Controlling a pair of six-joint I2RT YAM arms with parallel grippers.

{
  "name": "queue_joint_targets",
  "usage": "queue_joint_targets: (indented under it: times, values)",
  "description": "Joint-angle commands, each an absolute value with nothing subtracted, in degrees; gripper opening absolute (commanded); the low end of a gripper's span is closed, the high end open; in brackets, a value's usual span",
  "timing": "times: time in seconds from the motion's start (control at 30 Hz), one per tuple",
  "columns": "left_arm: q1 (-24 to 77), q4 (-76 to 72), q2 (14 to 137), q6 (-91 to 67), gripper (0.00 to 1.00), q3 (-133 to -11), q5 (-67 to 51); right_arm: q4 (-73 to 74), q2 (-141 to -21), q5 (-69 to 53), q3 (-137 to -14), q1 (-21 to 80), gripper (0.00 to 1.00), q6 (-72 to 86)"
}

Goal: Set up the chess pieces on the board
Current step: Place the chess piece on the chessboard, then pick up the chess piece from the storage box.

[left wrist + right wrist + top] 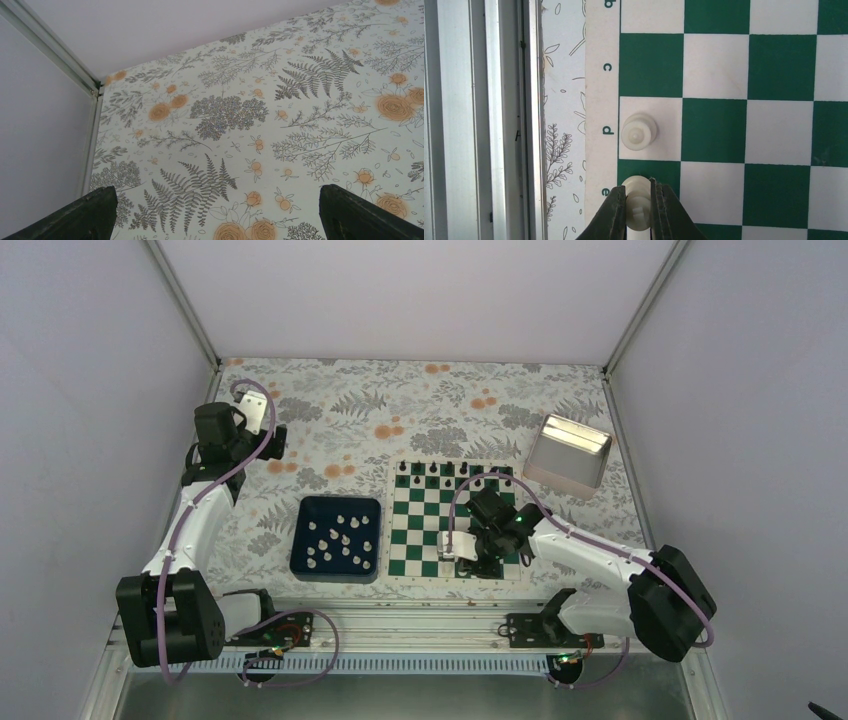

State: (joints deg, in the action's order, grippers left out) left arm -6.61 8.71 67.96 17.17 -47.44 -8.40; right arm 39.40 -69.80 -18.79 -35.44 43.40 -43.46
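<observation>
In the right wrist view my right gripper (639, 200) is shut on a white chess piece (638, 186) at the green square by the letter e, at the near edge of the board (714, 65). Whether the piece rests on the square I cannot tell. A second white piece (639, 131) stands on the white square by d. From above, the right gripper (450, 545) is over the board's (415, 540) near edge. Several white pieces (340, 540) lie in a navy tray (300, 558). My left gripper (262, 425) hovers open at the far left, nothing between its fingers (95, 215).
Black pieces (450, 470) line the board's far row. A metal tin (570, 450) sits at the back right beyond the board. An aluminium rail (474, 120) runs along the table's near edge just past the board's border. Floral cloth (225, 115) lies under the left gripper.
</observation>
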Motion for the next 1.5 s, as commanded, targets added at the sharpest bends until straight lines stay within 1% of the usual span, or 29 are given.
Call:
queue_joint_targets:
  times: [0.0, 0.53, 0.67, 0.77, 0.93, 1.07, 1.13, 1.23, 1.3, 1.47]
  values:
    - [-6.85, 8.07, 67.66, 17.51, 1.0, -47.71, -8.64, 38.22, -70.14, -19.28, -35.44, 43.15, 0.04, -43.86]
    - [-6.86, 8.22, 67.58, 17.75, 1.0, -47.6, -9.45, 38.25, -72.73, -18.29, -35.33, 43.15, 0.04, -43.73]
    - [-6.81, 8.05, 67.61, 17.76, 1.0, -47.54, -9.43, 38.57, -72.26, -17.66, -35.67, 43.15, 0.13, -43.42]
    - [-6.86, 7.91, 67.67, 17.76, 1.0, -47.42, -9.42, 39.34, -71.0, -16.51, -36.29, 43.15, 0.24, -43.08]
    - [-6.78, 7.81, 67.57, 17.77, 1.0, -47.31, -9.49, 42.9, -69.1, -16.06, -40.04, 43.15, 0.31, -42.74]
    - [-6.83, 7.9, 66.96, 17.69, 1.0, -47.38, -9.67, 46.8, -69.45, -16.05, -47.03, 43.15, 0.36, -42.89]
    - [-6.86, 7.95, 66.85, 17.67, 1.0, -47.42, -9.91, 47.47, -70.6, -16.46, -51.28, 43.24, 0.39, -43.16]
    - [-6.86, 8.2, 66.83, 17.58, 1.0, -47.53, -10.23, 47.12, -74.5, -17.08, -58.88, 43.44, 0.5, -43.23]
    - [-6.81, 8.42, 66.83, 17.54, 1.0, -47.76, -10.52, 45.56, -77.79, -17.76, -64.16, 44.09, 0.54, -42.79]
    - [-6.86, 8.7, 66.62, 17.62, 1.0, -47.81, -10.5, 42.41, -87.07, -20.59, -75.08, 47.68, 0.58, -42.52]
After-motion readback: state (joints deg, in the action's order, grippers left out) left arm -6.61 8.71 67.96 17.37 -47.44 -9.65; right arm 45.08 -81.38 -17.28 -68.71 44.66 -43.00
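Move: The right hand holds a white piece over its square, the green e1 square on the near edge, which lies straight beneath, about 3 cm down. Level with it, some 3 cm to the left, stands the white piece on d1; the dark blue tray is about 24 cm left and 7 cm farther out. From the left hand, the e1 square is roughly 41 cm right, 26 cm back and 20 cm down. The right hand eases down, opens to release the piece, then rises about 14 cm, sweeping forward and left. ##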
